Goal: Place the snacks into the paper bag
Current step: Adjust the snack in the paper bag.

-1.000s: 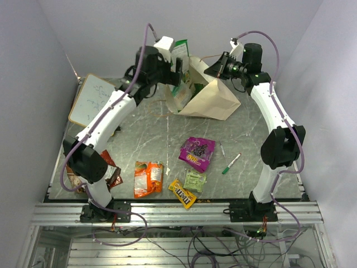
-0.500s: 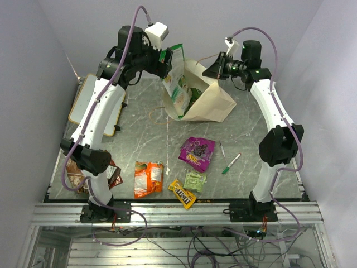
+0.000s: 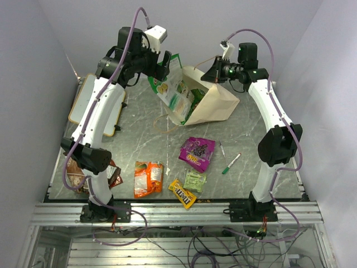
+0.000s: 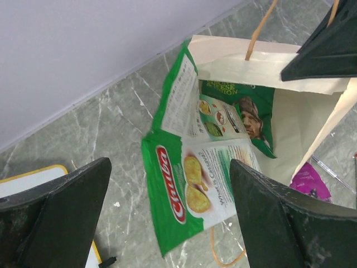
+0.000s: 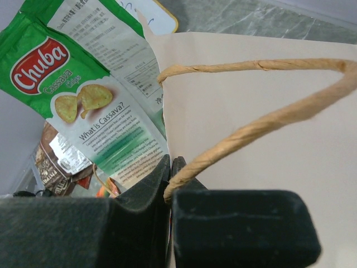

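The paper bag (image 3: 218,101) lies tilted at the back of the table, its mouth facing left. My right gripper (image 3: 212,71) is shut on its upper rim beside the twisted handle (image 5: 251,125). A large green Chuba bag (image 3: 170,92) leans half out of the mouth, and a second green bag (image 4: 251,111) lies deeper inside. My left gripper (image 3: 169,61) hangs open above the Chuba bag (image 4: 189,190), holding nothing. On the table lie a purple pouch (image 3: 196,152), an orange bag (image 3: 148,178), yellow M&M's (image 3: 182,193), a pale green packet (image 3: 194,180) and a brown bag (image 3: 113,174).
Two marker pens (image 3: 231,163) lie right of the purple pouch. A wood-framed whiteboard (image 3: 83,109) rests at the left edge under the left arm. Walls close in behind and on both sides of the table.
My left arm has pulled up and back from the bag's mouth, jaws still open. The green Chuba bag has slumped leftward out of the mouth. The right gripper keeps its hold.
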{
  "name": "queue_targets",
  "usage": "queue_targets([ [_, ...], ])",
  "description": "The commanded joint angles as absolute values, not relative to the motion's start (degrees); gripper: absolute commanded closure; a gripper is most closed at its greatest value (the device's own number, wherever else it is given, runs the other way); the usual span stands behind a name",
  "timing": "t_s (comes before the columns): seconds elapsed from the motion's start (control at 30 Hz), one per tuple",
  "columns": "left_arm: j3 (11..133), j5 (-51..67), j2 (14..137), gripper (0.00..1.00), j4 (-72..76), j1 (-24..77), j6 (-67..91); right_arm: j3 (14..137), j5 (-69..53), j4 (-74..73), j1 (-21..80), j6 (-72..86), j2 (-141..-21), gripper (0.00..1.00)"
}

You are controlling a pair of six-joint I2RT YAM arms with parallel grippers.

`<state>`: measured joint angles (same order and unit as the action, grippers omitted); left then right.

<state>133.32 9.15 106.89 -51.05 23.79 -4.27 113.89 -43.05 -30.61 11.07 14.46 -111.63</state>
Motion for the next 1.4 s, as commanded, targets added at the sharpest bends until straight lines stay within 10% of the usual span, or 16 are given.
queue_targets([
  [0.0,137.3,9.8,109.7,0.02,-53.1,22.9,-4.1,115.8,-44.8,-29.7,11.8,12.7,-109.8,1.0],
  [0.33,138.2,13.0,113.8,0.18,-55.5,21.5,-5.8,117.0,-45.4,-31.3,11.8,11.7,-110.4,1.0],
  [0.8,138.3,20.0,115.8,0.92,-54.1,21.4,-2.4,117.9,-43.8,-30.6,11.8,13.3,-111.3,1.0],
  [1.37,126.8,23.4,108.5,0.93,-17.5,20.6,38.2,110.4,-38.6,-7.1,11.0,39.4,-108.9,1.0],
])
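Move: Just below the left gripper, the green Chuba snack hangs out over the paper bag's near-left rim. Its middle is about 13 cm down, 3 cm to the right and 1 cm ahead. The paper bag's middle is some 14 cm right, 5 cm ahead and 23 cm down, with the dark green snack inside about 11 cm right, 7 cm ahead and 24 cm down. From the right gripper, already shut on the bag's rim, the Chuba snack is roughly 11 cm left, 2 cm back and 4 cm down. Dipping about 7 cm and slightly forward with its fingers closing, the left hand pinches the free top edge of the Chuba snack. It then lifts back up some 7 cm, swinging right and a little forward over the bag's mouth while rolling its left side down about 30 degrees. The right hand keeps its pinch on the rim, first nearly still, then pulling forward and up about 4 cm. ##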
